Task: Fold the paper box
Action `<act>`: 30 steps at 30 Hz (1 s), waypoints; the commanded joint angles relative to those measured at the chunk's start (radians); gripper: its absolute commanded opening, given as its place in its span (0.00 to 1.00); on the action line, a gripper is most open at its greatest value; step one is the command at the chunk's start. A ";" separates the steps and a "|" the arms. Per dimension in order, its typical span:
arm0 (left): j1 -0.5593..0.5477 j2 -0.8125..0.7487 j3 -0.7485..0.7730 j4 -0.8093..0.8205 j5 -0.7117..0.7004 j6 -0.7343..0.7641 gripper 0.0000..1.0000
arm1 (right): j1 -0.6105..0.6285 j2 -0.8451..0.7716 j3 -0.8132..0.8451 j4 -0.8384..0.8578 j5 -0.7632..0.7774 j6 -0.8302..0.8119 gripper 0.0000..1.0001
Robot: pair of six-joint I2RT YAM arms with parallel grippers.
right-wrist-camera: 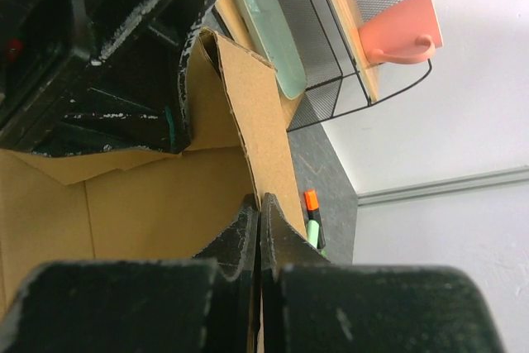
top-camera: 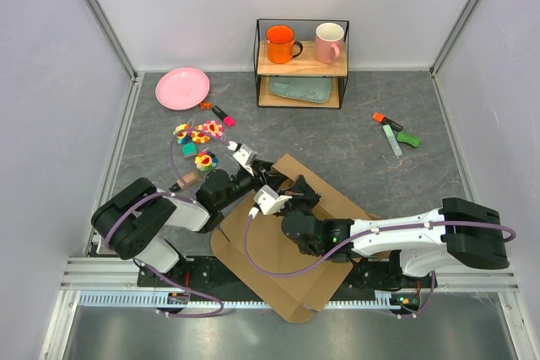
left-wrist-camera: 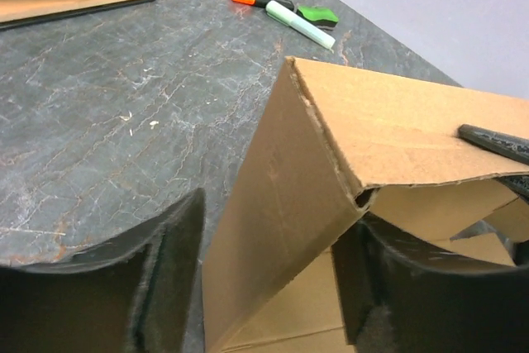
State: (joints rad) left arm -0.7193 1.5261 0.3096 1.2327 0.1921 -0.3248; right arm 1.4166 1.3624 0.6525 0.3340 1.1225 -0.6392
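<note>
The paper box is brown corrugated cardboard lying mostly flat near the table's front, with one flap raised at its far end. My left gripper straddles that raised flap. It is open, with one finger outside the flap, apart from it, and the other finger inside, right against its edge. My right gripper is shut on the edge of a cardboard wall, and its fingertips pinch the sheet. The box floor shows in the right wrist view.
A black wire shelf at the back holds an orange mug, a pink mug and a pale green tray. A pink plate and small colourful toys lie at the left. Markers lie at the right.
</note>
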 commanded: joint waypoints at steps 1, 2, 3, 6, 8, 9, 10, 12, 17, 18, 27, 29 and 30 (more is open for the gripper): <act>0.000 0.031 0.022 0.077 -0.039 0.105 0.57 | 0.015 0.050 -0.028 -0.128 -0.202 0.116 0.00; 0.001 0.035 0.020 0.082 -0.036 0.104 0.46 | 0.015 0.050 -0.027 -0.130 -0.204 0.116 0.00; 0.001 0.039 0.020 0.091 -0.031 0.102 0.40 | 0.013 0.050 -0.027 -0.130 -0.205 0.118 0.00; 0.000 0.043 0.023 0.099 -0.010 0.099 0.19 | 0.015 0.060 -0.022 -0.133 -0.204 0.118 0.00; 0.000 0.040 0.022 0.096 -0.002 0.098 0.03 | 0.013 0.057 -0.016 -0.139 -0.196 0.119 0.00; 0.000 0.037 0.022 0.088 -0.002 0.096 0.02 | 0.013 0.053 -0.011 -0.147 -0.193 0.121 0.00; -0.002 0.032 0.022 0.080 -0.003 0.099 0.02 | 0.013 0.043 -0.010 -0.148 -0.188 0.122 0.00; -0.006 0.008 0.022 0.041 -0.017 0.104 0.02 | 0.013 0.030 -0.002 -0.153 -0.176 0.130 0.00; -0.028 -0.076 0.080 -0.195 -0.094 0.145 0.02 | 0.013 -0.025 0.032 -0.173 -0.118 0.168 0.26; -0.032 -0.105 0.089 -0.231 -0.109 0.153 0.02 | 0.015 -0.054 0.045 -0.173 -0.106 0.179 0.32; -0.051 -0.190 0.094 -0.407 -0.249 0.181 0.02 | 0.013 -0.226 0.151 -0.208 -0.072 0.277 0.95; -0.057 -0.192 0.089 -0.407 -0.263 0.190 0.02 | 0.013 -0.241 0.159 -0.205 -0.064 0.292 0.95; -0.063 -0.193 0.088 -0.407 -0.273 0.207 0.02 | 0.012 -0.259 0.162 -0.201 -0.059 0.305 0.95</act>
State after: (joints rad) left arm -0.7666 1.3575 0.3832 0.8520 0.0002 -0.1627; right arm 1.4250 1.1564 0.7628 0.1341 1.0424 -0.4084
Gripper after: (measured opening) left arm 0.076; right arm 0.950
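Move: Right between the left hand's open fingers, some 1 cm ahead and 2 cm to the right at the same height, lies the box's folded upright corner. The wall spot still pinched by the right fingers is about 5 cm back and 10 cm right of the left hand, a touch higher; the yellow flower toy lies about 5 cm ahead and 22 cm left, 11 cm below. From the right hand, that corner is roughly 6 cm forward, 8 cm left and 3 cm lower. Closing on the cardboard, the left fingers pinch the box's upright corner almost in place, then draw it about 2 cm left and forward while the hand rolls some 15 degrees, left side up. The right hand keeps its pinch on the wall, drifting 1 cm left, then opens wide, eases back a little and rises about 6 cm off the wall, its left side tipping up some 20 degrees. ##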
